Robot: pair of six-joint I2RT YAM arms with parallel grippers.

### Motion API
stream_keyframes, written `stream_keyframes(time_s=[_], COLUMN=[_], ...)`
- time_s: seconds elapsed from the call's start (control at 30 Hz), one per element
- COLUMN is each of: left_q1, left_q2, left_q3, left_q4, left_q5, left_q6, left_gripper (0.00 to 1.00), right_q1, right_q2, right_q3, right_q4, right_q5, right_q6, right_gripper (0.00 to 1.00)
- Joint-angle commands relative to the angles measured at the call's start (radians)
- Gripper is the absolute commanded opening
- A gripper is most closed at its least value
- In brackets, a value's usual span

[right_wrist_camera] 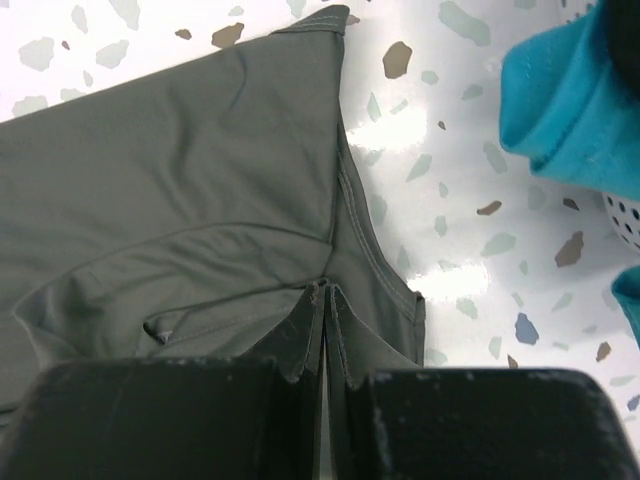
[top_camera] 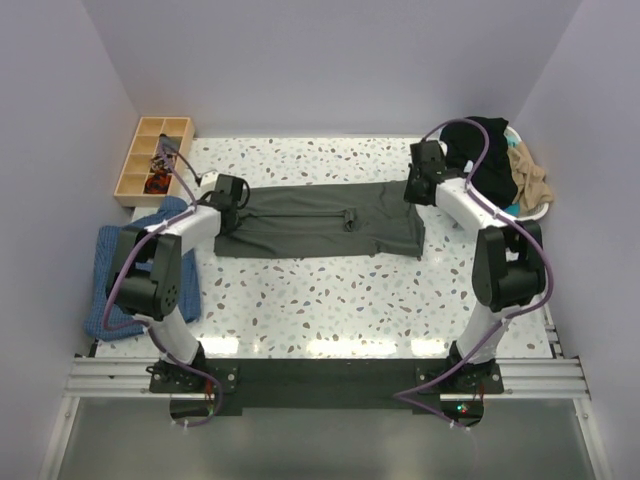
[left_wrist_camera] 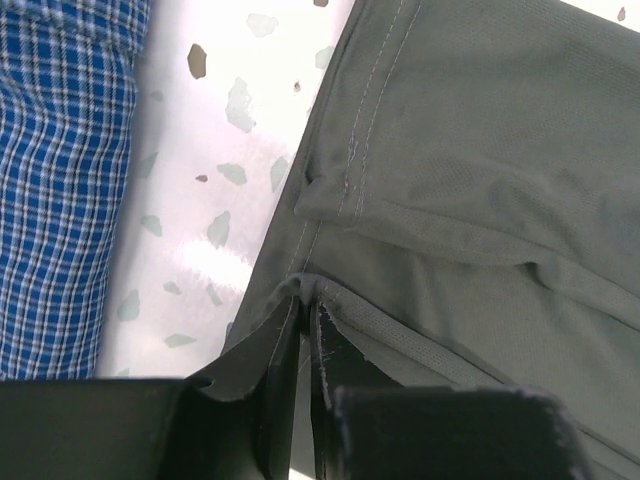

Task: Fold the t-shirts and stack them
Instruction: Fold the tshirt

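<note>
A charcoal-grey t-shirt [top_camera: 325,220] lies as a long flat band across the middle of the table. My left gripper [top_camera: 238,200] is at its left end. In the left wrist view a hemmed fold of the grey cloth [left_wrist_camera: 480,180] bunches between the nearly closed fingertips of that gripper [left_wrist_camera: 306,300]. My right gripper [top_camera: 418,188] is at the shirt's right end. It is shut [right_wrist_camera: 326,290], and the creases of the grey cloth [right_wrist_camera: 180,180] run into its tips. More t-shirts are heaped at the back right: black [top_camera: 488,150], tan [top_camera: 530,180] and teal [right_wrist_camera: 560,100].
The heap sits in a white perforated basket [right_wrist_camera: 625,215] at the right edge. A blue plaid cloth [top_camera: 125,270] lies at the table's left edge, close to the left arm [left_wrist_camera: 60,180]. A wooden compartment tray [top_camera: 150,160] stands at the back left. Speckled tabletop [top_camera: 330,300] shows in front of the shirt.
</note>
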Motion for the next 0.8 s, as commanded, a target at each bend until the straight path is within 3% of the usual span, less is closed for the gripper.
stream_keyframes(time_s=[0.0,0.13,0.23,0.27,0.3,0.53,0.73,0.77], left_q1=[0.015,0.019,0.019,0.019,0.019,0.019,0.019,0.021], left_q2=[0.044,0.052,0.023,0.012,-0.014,-0.089,-0.086,-0.085], left_q3=[0.071,0.091,0.088,0.084,0.076,0.067,0.003,0.000], left_q4=[0.026,-0.001,-0.026,-0.028,-0.026,-0.043,0.037,0.064], left_q5=[-0.048,-0.083,-0.132,-0.154,-0.165,-0.146,0.033,0.114], left_q6=[0.035,0.029,0.003,0.000,0.001,0.021,0.015,0.023], left_gripper=[0.16,0.27,0.48,0.61,0.63,0.66,0.66,0.66], right_q1=[-0.009,-0.011,-0.011,-0.011,-0.009,-0.011,-0.009,-0.009], right_q2=[0.050,0.027,0.004,-0.013,-0.025,-0.123,-0.156,-0.157], right_q3=[0.069,0.078,0.092,0.088,0.075,-0.015,-0.090,-0.096], right_q4=[0.058,0.056,-0.011,-0.017,-0.022,-0.059,-0.034,-0.028], right_q5=[-0.027,-0.086,-0.117,-0.158,-0.175,-0.257,-0.311,-0.309], right_q6=[-0.020,-0.027,-0.029,-0.027,-0.029,-0.009,0.008,0.009], right_gripper=[0.00,0.04,0.13,0.17,0.18,0.30,0.31,0.31])
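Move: Each hand still pinches the grey t-shirt's folded-over edge almost over its laying spot: for the left about 1 cm ahead and 1 below; for the right about 1 cm ahead, 1 left and 2 below. The shirt's far left corner lies some 10 cm ahead and 5 left of the left hand; the blue checked cloth about 25 left and 11 back. From the right hand, the far right corner is about 7 ahead and 2 right, the teal cloth 17 right, 1 ahead and 4 above. Forward and down by only a centimetre or so, both hands finish laying the held edge onto the shirt, then their fingers open, the left's wide, the right's about a third, and let the cloth go. The left edges left and lifts about 4 cm clear; the right rises some 4 cm from its lowest point while drawing left and back, turning about 10 degrees counter-clockwise. ##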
